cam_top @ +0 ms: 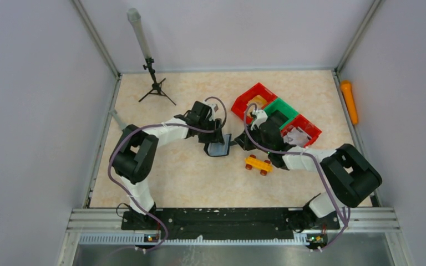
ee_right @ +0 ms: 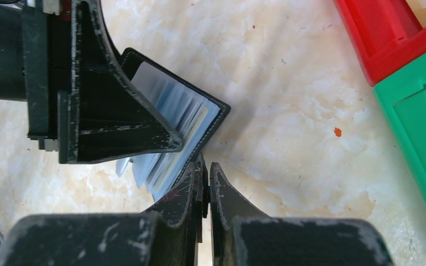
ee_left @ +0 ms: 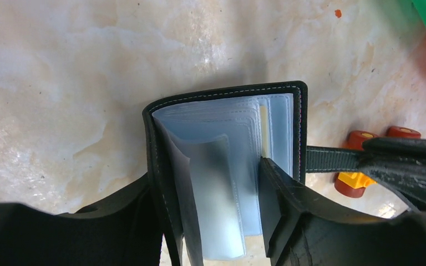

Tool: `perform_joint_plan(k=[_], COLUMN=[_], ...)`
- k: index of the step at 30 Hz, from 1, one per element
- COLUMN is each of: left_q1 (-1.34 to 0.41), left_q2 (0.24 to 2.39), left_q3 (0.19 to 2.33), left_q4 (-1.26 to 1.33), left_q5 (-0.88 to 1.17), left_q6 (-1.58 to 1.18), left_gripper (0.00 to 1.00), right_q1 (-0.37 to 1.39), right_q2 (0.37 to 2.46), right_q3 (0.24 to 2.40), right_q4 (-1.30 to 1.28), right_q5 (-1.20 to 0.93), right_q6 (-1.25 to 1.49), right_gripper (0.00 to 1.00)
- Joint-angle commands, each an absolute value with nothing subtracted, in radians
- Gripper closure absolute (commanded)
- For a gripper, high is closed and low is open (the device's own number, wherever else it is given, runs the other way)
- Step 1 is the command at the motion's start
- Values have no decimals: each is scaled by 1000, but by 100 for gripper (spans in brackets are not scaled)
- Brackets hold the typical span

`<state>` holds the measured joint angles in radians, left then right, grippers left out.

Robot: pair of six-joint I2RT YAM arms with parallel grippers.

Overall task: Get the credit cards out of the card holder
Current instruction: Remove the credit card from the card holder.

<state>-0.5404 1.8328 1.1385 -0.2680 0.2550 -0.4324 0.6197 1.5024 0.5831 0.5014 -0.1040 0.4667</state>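
The black card holder (cam_top: 220, 147) stands open on the marbled table between both grippers. Its pale blue plastic sleeves (ee_left: 227, 166) fan out, and a cream card edge (ee_left: 263, 130) shows in one of them. The credit cards are otherwise hidden in the sleeves. My left gripper (ee_left: 208, 185) is open and straddles the left cover (ee_left: 158, 160) and a bundle of sleeves, one finger outside the cover and the other finger (ee_left: 280, 208) among the sleeves. My right gripper (ee_right: 206, 166) is shut on the holder's strap tab (ee_left: 330, 159) beside the holder's (ee_right: 172, 111) corner.
A yellow-orange toy car (cam_top: 258, 164) sits just in front of the right gripper (cam_top: 237, 145). Red and green bins (cam_top: 277, 113) stand behind it, close to the right wrist. A small tripod (cam_top: 154, 83) stands at the back left, and an orange object (cam_top: 349, 101) lies along the right wall.
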Motion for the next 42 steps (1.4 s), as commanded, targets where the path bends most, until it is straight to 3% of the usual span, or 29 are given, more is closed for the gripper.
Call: perform_joint_plan(k=[1, 6, 10, 19, 25, 42], left_q1=[-488, -456, -453, -452, -451, -485], left_q2=[1789, 1798, 1791, 1786, 1776, 1857], left_q3=[1078, 1061, 1056, 1053, 1043, 1102], left_q4=[-242, -203, -199, -206, -193, -252], left_q5=[305, 416, 416, 404, 414, 379], left_q6=[-423, -444, -445, -451, -451, -425], left_gripper=[51, 28, 20, 20, 9, 5], right_q1=[618, 619, 618, 618, 618, 618], right_q2=[1462, 1480, 1486, 1483, 1482, 1486], right_q3=[608, 621, 623, 624, 621, 620], right_q4=[529, 520, 518, 512, 512, 541], right_q5=[-39, -48, -53, -49, -46, -107], right_q6=[460, 460, 459, 457, 457, 462], right_gripper=[100, 100, 100, 100, 100, 100])
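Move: The open card holder sits right at the left hand's fingers, its middle about 1 cm to the right, 1 cm back and 1 cm lower. A yellowish card edge shows about 2 cm to the hand's right and 1 cm ahead. The toy car stands some 15 cm right and 7 cm back, the nearer red bin about 13 cm right and 13 cm ahead. From the right hand, which holds the strap, the holder's middle lies roughly 7 cm left, 1 cm back and 4 cm below. The left hand lets go of its squeeze on the folded cover and clear sleeves: its fingers spread in steps from a bit over half open to nearly full, one staying by the left cover. Meanwhile the hand rises about 1 cm, edges slightly left, and tilts some 10 degrees so the fingertips lean more to the right. The right hand, still pinching the strap, barely shifts. ##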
